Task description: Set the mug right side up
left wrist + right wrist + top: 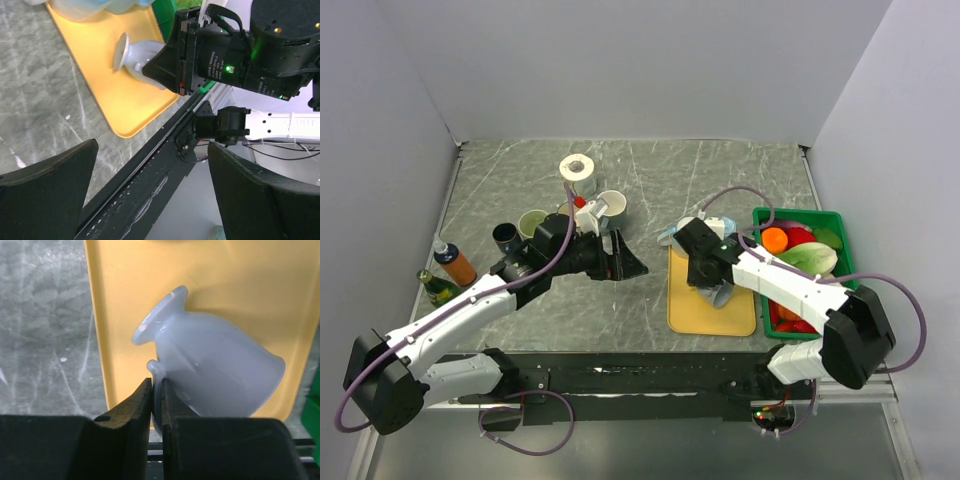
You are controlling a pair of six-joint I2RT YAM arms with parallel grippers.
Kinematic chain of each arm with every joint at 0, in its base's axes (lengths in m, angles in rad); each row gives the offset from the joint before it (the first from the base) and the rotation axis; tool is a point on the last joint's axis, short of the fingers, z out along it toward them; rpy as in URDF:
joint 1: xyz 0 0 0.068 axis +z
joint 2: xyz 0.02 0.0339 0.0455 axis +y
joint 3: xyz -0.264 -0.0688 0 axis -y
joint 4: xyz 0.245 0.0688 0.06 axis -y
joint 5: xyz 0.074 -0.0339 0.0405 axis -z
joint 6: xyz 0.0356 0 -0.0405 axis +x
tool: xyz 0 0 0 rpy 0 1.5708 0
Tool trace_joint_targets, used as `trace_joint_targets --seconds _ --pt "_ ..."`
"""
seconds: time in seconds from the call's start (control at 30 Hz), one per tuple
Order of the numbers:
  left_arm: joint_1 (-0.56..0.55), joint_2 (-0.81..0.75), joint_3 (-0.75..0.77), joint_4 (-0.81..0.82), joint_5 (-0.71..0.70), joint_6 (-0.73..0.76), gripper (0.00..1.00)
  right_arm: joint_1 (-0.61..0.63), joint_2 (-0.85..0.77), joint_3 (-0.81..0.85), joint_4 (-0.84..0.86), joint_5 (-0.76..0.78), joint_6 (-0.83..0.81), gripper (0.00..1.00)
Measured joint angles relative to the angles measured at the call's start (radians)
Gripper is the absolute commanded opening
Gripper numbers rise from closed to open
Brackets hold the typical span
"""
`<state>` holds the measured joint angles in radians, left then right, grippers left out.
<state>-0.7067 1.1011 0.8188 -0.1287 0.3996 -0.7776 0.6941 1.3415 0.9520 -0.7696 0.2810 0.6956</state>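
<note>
A pale white mug [215,375] lies tilted on the yellow cutting board [240,285], its foot pointing up and to the left and its mouth down and to the right. My right gripper [156,385] is shut on the mug's thin handle, one finger on each side. From above, the mug [720,296] shows just under the right gripper [708,282] near the board's middle. My left gripper [625,262] hangs open over the table left of the board, holding nothing. In the left wrist view its fingers [55,170] stand wide apart, with the mug [135,55] ahead of them.
A green basket [840,225] of vegetables stands right of the board [715,318]. Cups [532,222], a white cup [610,205], a tape roll [577,167], a dark cup [507,237] and two bottles [455,265] crowd the left side. A pale object [688,228] sits at the board's far end.
</note>
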Motion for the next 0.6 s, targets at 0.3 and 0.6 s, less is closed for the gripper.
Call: trace_joint_targets --seconds 0.3,0.6 --pt "-0.002 -0.017 -0.017 0.033 -0.003 -0.011 0.96 0.016 0.050 0.043 -0.045 0.015 -0.029 0.00" --pt "-0.045 0.065 -0.174 0.222 0.019 -0.220 0.96 0.017 0.016 0.035 0.047 -0.076 0.089 0.00"
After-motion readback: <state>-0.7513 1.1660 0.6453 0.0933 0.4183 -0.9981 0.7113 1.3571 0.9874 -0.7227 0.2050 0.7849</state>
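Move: The grey mug is already held by its handle in the right fingers, body on its side some 5 cm right of that hand and 1 cm ahead; the open left hand waits about 16 cm left, 1 cm farther out and 12 cm higher. The yellow tray's middle is level, 2 cm right, 7 cm below; the blue mug stands 14 cm ahead, 4 cm right. From the left hand the grey mug lies about 21 cm right, 2 cm ahead, 12 cm below. The grey mug, still pinched by the handle, is carried by the right hand about 3 cm left over the tray towards the left hand, rising about 1 cm late on, after a brief near-standstill. The left hand, fingers staying wide open, holds almost still, then sinks some 5 cm, easing back and right as its wrist tips over about 10 degrees. ##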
